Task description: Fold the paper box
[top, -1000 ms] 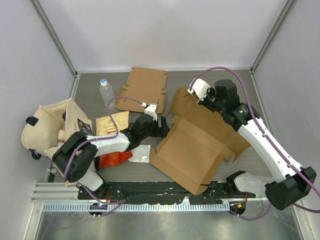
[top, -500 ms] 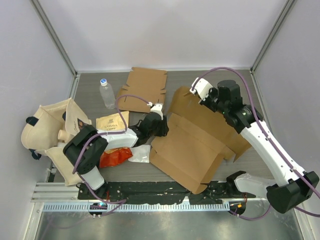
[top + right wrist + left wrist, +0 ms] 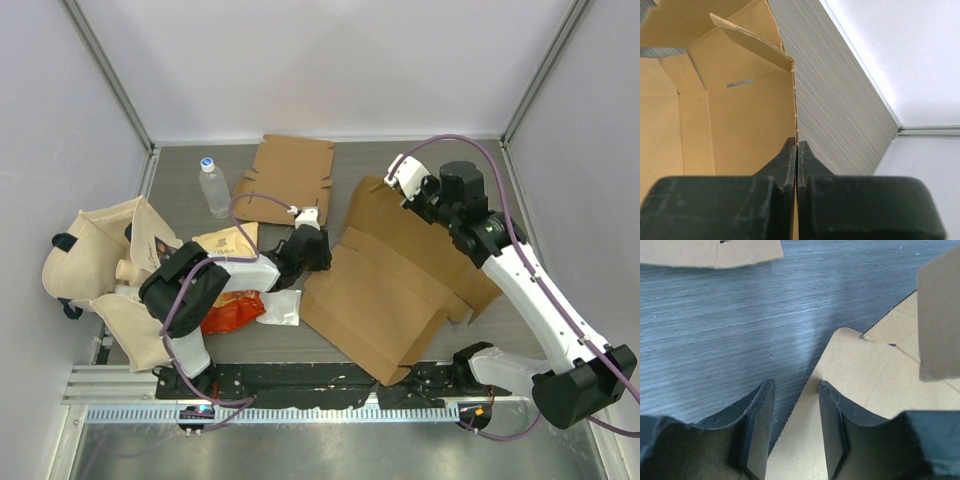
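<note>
The paper box [image 3: 390,290] is a brown cardboard blank, lying mostly unfolded at centre right of the table. My left gripper [image 3: 321,252] is low at the box's left edge. In the left wrist view its jaws [image 3: 794,390] stand open with a narrow gap. A flat box flap [image 3: 855,370] runs under and between the fingers. My right gripper [image 3: 422,207] is at the box's far panel. In the right wrist view it [image 3: 797,145] is shut on the thin edge of that raised panel [image 3: 740,115].
A second flat cardboard blank [image 3: 290,180] lies at the back, with a water bottle [image 3: 213,185] to its left. A cloth bag [image 3: 100,260] fills the left side. A brown packet [image 3: 225,245], a red packet [image 3: 228,315] and a white packet [image 3: 280,308] lie by my left arm.
My left gripper has moved down at the box's left edge and its jaws have narrowed. The right gripper has shifted slightly right, still holding the far panel.
</note>
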Available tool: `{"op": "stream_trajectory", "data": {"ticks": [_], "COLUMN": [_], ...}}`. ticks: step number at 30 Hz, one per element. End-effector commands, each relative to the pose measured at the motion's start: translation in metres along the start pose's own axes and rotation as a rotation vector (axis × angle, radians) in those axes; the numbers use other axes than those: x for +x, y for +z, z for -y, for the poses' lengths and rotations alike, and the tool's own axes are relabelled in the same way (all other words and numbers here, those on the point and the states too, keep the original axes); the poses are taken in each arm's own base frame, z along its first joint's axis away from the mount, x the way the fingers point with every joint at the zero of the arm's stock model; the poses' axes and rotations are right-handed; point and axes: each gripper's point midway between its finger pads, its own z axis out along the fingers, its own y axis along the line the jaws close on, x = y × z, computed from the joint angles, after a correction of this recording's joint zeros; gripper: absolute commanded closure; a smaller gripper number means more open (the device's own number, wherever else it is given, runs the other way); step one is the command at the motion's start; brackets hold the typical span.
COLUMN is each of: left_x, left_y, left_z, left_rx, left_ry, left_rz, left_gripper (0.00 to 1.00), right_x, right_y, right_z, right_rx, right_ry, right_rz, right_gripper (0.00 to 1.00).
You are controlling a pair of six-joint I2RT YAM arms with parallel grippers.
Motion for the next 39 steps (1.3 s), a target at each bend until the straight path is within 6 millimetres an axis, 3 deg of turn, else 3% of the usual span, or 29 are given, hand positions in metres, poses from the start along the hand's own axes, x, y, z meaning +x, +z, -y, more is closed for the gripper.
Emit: {"op": "stream_trajectory", "data": {"ticks": [1,5,10,11,15,19,21,22,27,28,30,34,37,39], "left_x": [0.013,0.001,-0.005,-0.006,-0.010,-0.013,-0.025,-0.021,-0.053,-0.049,-0.075,-0.110,-0.133,-0.136], "left_y": [0.012,0.018,0.024,0.025,0.017,-0.001,-0.013,-0.018,-0.064,-0.073,-0.105,-0.144,-0.155,-0.151], "left_z": [-0.025,-0.015,-0.007,-0.004,0.003,0.007,0.011,0.008,0.014,0.016,0.034,0.071,0.086,0.092], "left_rx": [-0.091,-0.030,0.004,0.023,0.079,0.144,0.162,0.161,0.226,0.256,0.364,0.455,0.477,0.487], "left_ry": [-0.005,-0.017,-0.014,-0.018,-0.041,-0.026,-0.020,-0.017,-0.046,-0.038,-0.024,0.127,0.192,0.262], "left_rz": [-0.029,0.024,0.050,0.055,0.091,0.135,0.165,0.159,0.270,0.271,0.368,0.454,0.497,0.505], "left_gripper": [0.55,0.55,0.57,0.58,0.59,0.48,0.46,0.45,0.47,0.47,0.39,0.23,0.23,0.25], "right_x": [-0.029,-0.017,-0.024,-0.023,-0.022,-0.005,0.000,-0.001,-0.009,-0.013,-0.014,-0.023,-0.027,-0.031], "right_y": [-0.010,-0.012,-0.024,-0.025,-0.022,-0.014,-0.014,-0.015,-0.014,-0.013,-0.007,-0.005,-0.002,-0.002], "right_z": [0.009,-0.019,-0.050,-0.049,-0.075,-0.080,-0.072,-0.069,-0.053,-0.050,-0.054,-0.054,-0.058,-0.060], "right_rx": [0.033,-0.046,-0.099,-0.069,-0.092,-0.059,-0.005,0.016,0.081,0.083,0.057,0.035,0.008,-0.006], "right_ry": [0.045,0.064,0.058,0.066,0.036,0.009,-0.001,-0.007,-0.080,-0.090,-0.130,-0.154,-0.157,-0.153], "right_rz": [0.147,0.172,0.268,0.254,0.214,0.127,0.105,0.116,0.129,0.133,0.127,0.148,0.164,0.178], "right_gripper": [0.99,0.99,0.99,0.99,0.99,0.99,0.99,0.99,0.99,0.99,0.99,0.99,0.99,0.99]}}
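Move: The raised wall's side flap, which the left hand seems headed for, is about 13 cm above it, 5 ahead and 7 to its right. The box floor's middle lies some 8 cm back and 9 right of that hand, with the flat piece 19 ahead and 9 left. The right hand already grips the wall's top rim; from it, the flap is roughly 9 cm left, 3 ahead and 10 below, the floor's middle 9 back, 7 left and 27 below. Left hand rises some 19 cm, opening wider, while the right, still pinching, draws the wall down, left and back. ##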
